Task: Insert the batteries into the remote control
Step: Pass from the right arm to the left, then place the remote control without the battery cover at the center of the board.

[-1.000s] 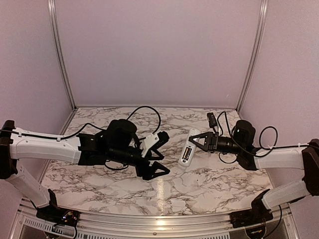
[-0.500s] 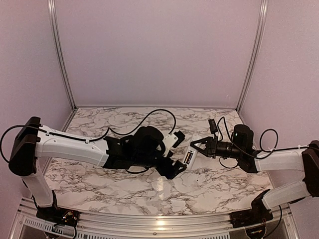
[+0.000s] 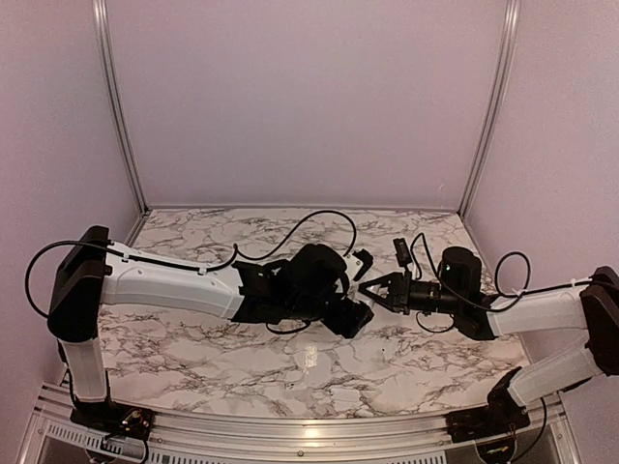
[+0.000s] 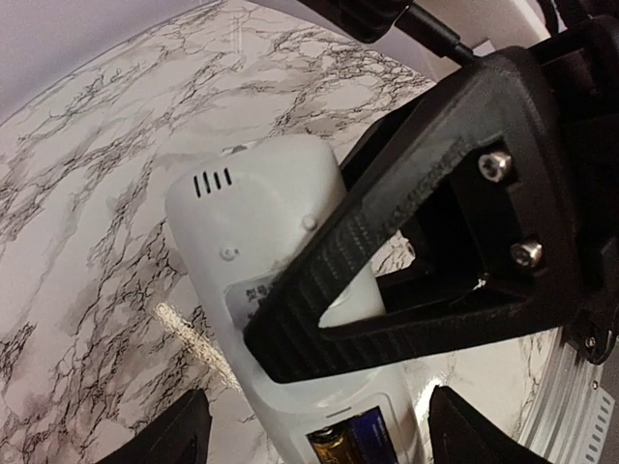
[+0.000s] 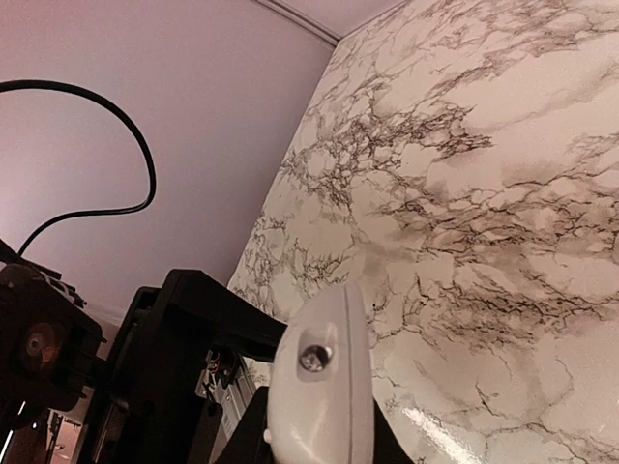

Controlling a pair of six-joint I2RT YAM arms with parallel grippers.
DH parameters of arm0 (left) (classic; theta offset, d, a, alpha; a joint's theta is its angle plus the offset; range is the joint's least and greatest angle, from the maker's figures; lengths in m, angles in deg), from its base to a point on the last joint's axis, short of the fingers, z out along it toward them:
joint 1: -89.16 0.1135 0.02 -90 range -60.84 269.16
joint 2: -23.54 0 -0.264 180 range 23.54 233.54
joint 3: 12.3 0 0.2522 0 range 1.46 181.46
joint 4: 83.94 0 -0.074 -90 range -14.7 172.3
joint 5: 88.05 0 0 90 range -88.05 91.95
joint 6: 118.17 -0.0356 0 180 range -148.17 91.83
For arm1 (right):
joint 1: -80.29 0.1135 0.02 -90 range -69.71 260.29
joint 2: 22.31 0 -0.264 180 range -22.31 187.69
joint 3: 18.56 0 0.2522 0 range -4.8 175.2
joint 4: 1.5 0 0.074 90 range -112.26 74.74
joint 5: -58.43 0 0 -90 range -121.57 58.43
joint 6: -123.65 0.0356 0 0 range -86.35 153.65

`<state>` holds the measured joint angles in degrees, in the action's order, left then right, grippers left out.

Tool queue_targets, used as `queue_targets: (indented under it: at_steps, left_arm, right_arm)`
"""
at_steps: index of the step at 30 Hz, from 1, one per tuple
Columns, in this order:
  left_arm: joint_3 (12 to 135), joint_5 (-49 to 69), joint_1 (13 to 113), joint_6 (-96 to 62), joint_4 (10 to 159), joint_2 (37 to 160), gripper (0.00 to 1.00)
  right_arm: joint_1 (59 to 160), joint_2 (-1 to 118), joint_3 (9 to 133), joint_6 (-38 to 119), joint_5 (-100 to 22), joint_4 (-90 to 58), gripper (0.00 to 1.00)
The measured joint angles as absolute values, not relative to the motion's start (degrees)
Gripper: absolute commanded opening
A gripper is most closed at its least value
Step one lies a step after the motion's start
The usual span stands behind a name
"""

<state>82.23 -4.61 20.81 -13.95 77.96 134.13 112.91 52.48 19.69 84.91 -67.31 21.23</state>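
The white remote control is held back side up above the marble table. Its battery bay is open at the bottom edge of the left wrist view, with a golden-brown battery lying in it. My right gripper is shut on the remote, and its black finger crosses the remote's back. In the right wrist view the remote's rounded end sits between the fingers of that gripper. My left gripper is open, with one finger on each side of the remote. In the top view the remote is almost hidden between the two grippers.
The marble table is bounded by pale walls at the back and sides and a metal rail at the front. Black cables loop over both wrists. The two arms meet at the table's middle.
My left arm has reached far to the right, and its open gripper now straddles the remote. My right gripper has moved the remote slightly left towards it.
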Motion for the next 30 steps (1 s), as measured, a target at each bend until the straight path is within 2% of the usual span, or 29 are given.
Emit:
queue_targets:
  at_steps: [4, 7, 9, 11, 14, 17, 19, 30]
  left_arm:
    - [83.1, -6.0, 20.8, -12.9, 76.1, 135.6, 0.68]
    - [84.2, -6.3, 20.5, -12.4, 74.9, 136.3, 0.54]
    - [84.8, -6.4, 20.5, -11.7, 74.4, 136.6, 0.44]
    - [84.9, -7.0, 20.6, -10.0, 73.6, 136.6, 0.36]
    - [85.1, -6.2, 21.2, -9.3, 73.4, 136.6, 0.28]
    - [85.1, -5.9, 21.5, -10.2, 72.3, 136.6, 0.25]
    - [84.8, -5.4, 21.7, -10.8, 71.1, 136.6, 0.25]
    - [80.7, -1.3, 24.3, -13.1, 62.7, 135.6, 0.26]
  right_arm:
    - [113.7, 53.2, 19.7, 85.2, -66.5, 22.0, 0.00]
    - [114.2, 53.9, 19.7, 85.7, -66.4, 22.5, 0.01]
    - [114.3, 54.2, 19.8, 85.9, -66.1, 22.9, 0.05]
    - [114.2, 54.2, 19.8, 85.3, -65.2, 23.7, 0.15]
    - [114.3, 54.2, 19.9, 85.0, -64.5, 23.7, 0.36]
    - [114.4, 54.2, 20.1, 85.0, -65.1, 23.1, 0.54]
    - [114.4, 54.1, 20.7, 84.3, -65.6, 22.5, 0.59]
    - [108.5, 45.2, 20.6, 79.0, -65.6, 12.0, 0.79]
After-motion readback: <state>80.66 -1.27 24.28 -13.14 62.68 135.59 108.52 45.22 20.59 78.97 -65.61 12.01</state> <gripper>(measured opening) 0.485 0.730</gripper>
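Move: The remote, gripped by the right hand, has its battery end already between the left hand's open fingers; its middle is about 4 cm ahead of the left hand, 2 cm to the right and 1 cm below, and the right fingers are roughly 6 cm ahead, 3 cm right. The cover lies on the table some 16 cm behind the left hand, 1 cm left and 15 cm below. From the right hand, the left fingers are 6 cm back and 3 cm left, about level. The left hand eases down about 1.5 cm and closes its fingers across the remote's battery end while the right keeps its grip; only then does the right open wide, come free and back off some 3 cm to the right, rising slightly. The left carries the remote about 5 cm down and as far left, tipping its fingers some 15 degrees more steeply towards the table. ##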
